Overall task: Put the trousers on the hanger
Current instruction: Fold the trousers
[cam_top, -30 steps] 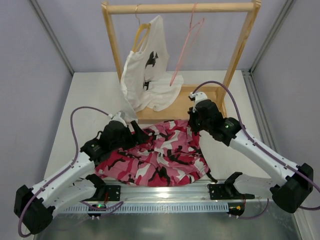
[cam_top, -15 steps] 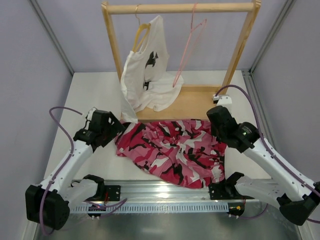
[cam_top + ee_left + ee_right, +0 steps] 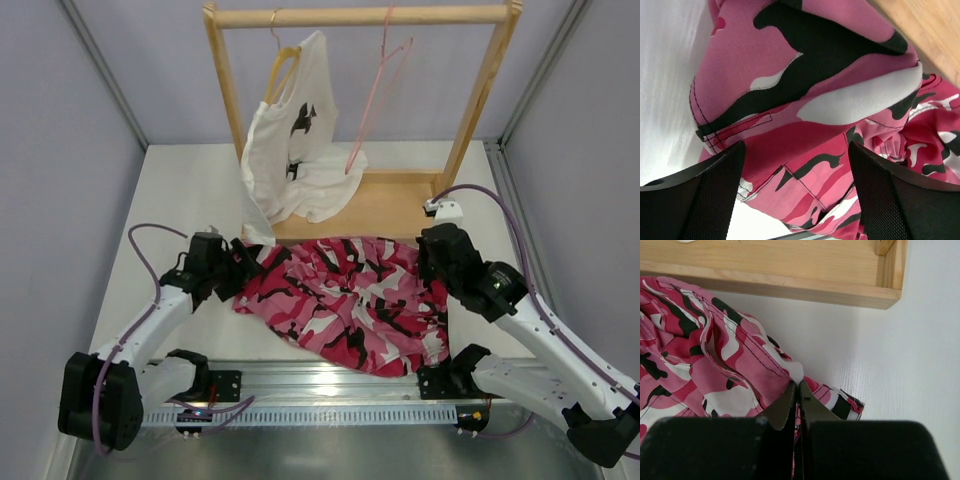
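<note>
The pink, white and black camouflage trousers [image 3: 350, 300] lie crumpled on the table in front of the rack. My right gripper [image 3: 434, 268] is shut on their right edge; the right wrist view shows the jaws [image 3: 797, 385] pinching a fold of the trousers [image 3: 715, 370]. My left gripper [image 3: 243, 267] is at their left end, open. In the left wrist view its fingers [image 3: 796, 150] stand wide apart, with the trousers [image 3: 805, 100] in the gap. The pink wire hanger [image 3: 375, 95] hangs on the rack's top bar, bare.
The wooden rack [image 3: 360, 15] stands behind the trousers, its base board [image 3: 385, 205] close to their far edge. A white T-shirt [image 3: 295, 150] on a wooden hanger [image 3: 283, 62] hangs left of the pink one. A metal rail [image 3: 320, 385] runs along the near edge.
The arms moved apart and the trousers were spread out and dragged right. The left gripper drew away to the left, then came back to the trousers' left end. The right grip stayed shut.
</note>
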Available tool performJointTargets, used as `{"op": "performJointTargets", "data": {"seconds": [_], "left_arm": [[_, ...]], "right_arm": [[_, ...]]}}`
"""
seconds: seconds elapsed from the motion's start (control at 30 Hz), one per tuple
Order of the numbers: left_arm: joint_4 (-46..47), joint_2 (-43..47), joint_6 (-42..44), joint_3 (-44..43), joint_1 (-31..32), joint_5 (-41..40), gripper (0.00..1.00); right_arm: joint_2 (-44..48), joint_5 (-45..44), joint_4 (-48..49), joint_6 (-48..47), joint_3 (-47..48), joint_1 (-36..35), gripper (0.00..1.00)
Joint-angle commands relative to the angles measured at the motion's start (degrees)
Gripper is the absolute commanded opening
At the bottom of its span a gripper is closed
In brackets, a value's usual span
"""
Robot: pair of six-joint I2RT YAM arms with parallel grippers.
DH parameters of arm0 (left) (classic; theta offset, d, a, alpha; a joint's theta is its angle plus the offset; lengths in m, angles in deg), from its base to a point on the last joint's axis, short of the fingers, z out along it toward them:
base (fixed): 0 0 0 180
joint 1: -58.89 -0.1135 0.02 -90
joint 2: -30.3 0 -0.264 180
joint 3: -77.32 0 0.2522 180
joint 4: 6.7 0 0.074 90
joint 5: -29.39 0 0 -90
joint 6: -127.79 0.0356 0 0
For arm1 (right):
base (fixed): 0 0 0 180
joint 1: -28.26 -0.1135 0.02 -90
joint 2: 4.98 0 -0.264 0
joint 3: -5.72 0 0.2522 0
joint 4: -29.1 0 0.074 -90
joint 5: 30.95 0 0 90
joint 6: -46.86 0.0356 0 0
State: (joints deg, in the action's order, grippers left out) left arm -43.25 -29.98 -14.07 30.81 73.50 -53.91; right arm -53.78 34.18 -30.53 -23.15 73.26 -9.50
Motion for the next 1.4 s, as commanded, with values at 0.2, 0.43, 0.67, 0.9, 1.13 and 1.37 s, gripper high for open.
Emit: {"op": "performJointTargets", "data": {"seconds": [0.2,0.43,0.67,0.9,1.13,1.37], "left_arm": [[8.11,-0.11,5.10,-0.73,1.38,5.26,0.28],[2.93,0.33,8.61,-3.54,2.53,4.29,0.00],[-1.83,2.00,15.37,-8.28,4.72,-6.17,0.67],[3.18,-4.22,17.58,-8.12,5.43,-6.17,0.77],[11.88,-6.70,16.61,-4.69,7.10,-4.94,0.71],[9.00,-7.06,17.14,-7.50,7.36,-3.45,0.00]], "right_arm": [[-0.33,2.36,6.14,-0.83,-1.57,0.14,0.04],[0.19,2.89,6.93,-0.74,-2.54,0.23,0.04],[1.07,3.68,6.93,-1.35,-2.19,0.14,0.04],[-0.07,5.26,8.42,-1.53,-2.63,0.14,0.04],[0.37,4.91,8.86,-1.53,-3.59,0.14,0.04],[0.02,5.00,11.41,-1.36,-4.82,0.23,0.04]]}}
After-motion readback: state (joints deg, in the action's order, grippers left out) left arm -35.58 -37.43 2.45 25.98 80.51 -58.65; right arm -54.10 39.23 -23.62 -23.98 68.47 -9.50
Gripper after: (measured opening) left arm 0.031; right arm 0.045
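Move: Ahead of the open left hand by about 3 cm and 2 cm to its right lies the spot on the trousers' left part where its fingers next shut, at fingertip height or just below. The white shirt's hem hangs some 6 cm ahead, straight on and roughly 5 cm above the hand; the rack base's front left corner is about 5 cm ahead and 3 cm to the left. From the raised right hand, that spot is some 33 cm left, 3 cm ahead and 12 cm lower. Shutting while it slides about 2 cm right, low over the trousers' left part, the left hand then reopens, hops up some 4 cm and forward, and comes down to shut again on the cloth beside the shirt's hem, about 3 cm farther out, its wrist turned some 15 degrees clockwise. The right hand keeps its pinch on the raised right part, easing 2 cm left and 2 cm down. ##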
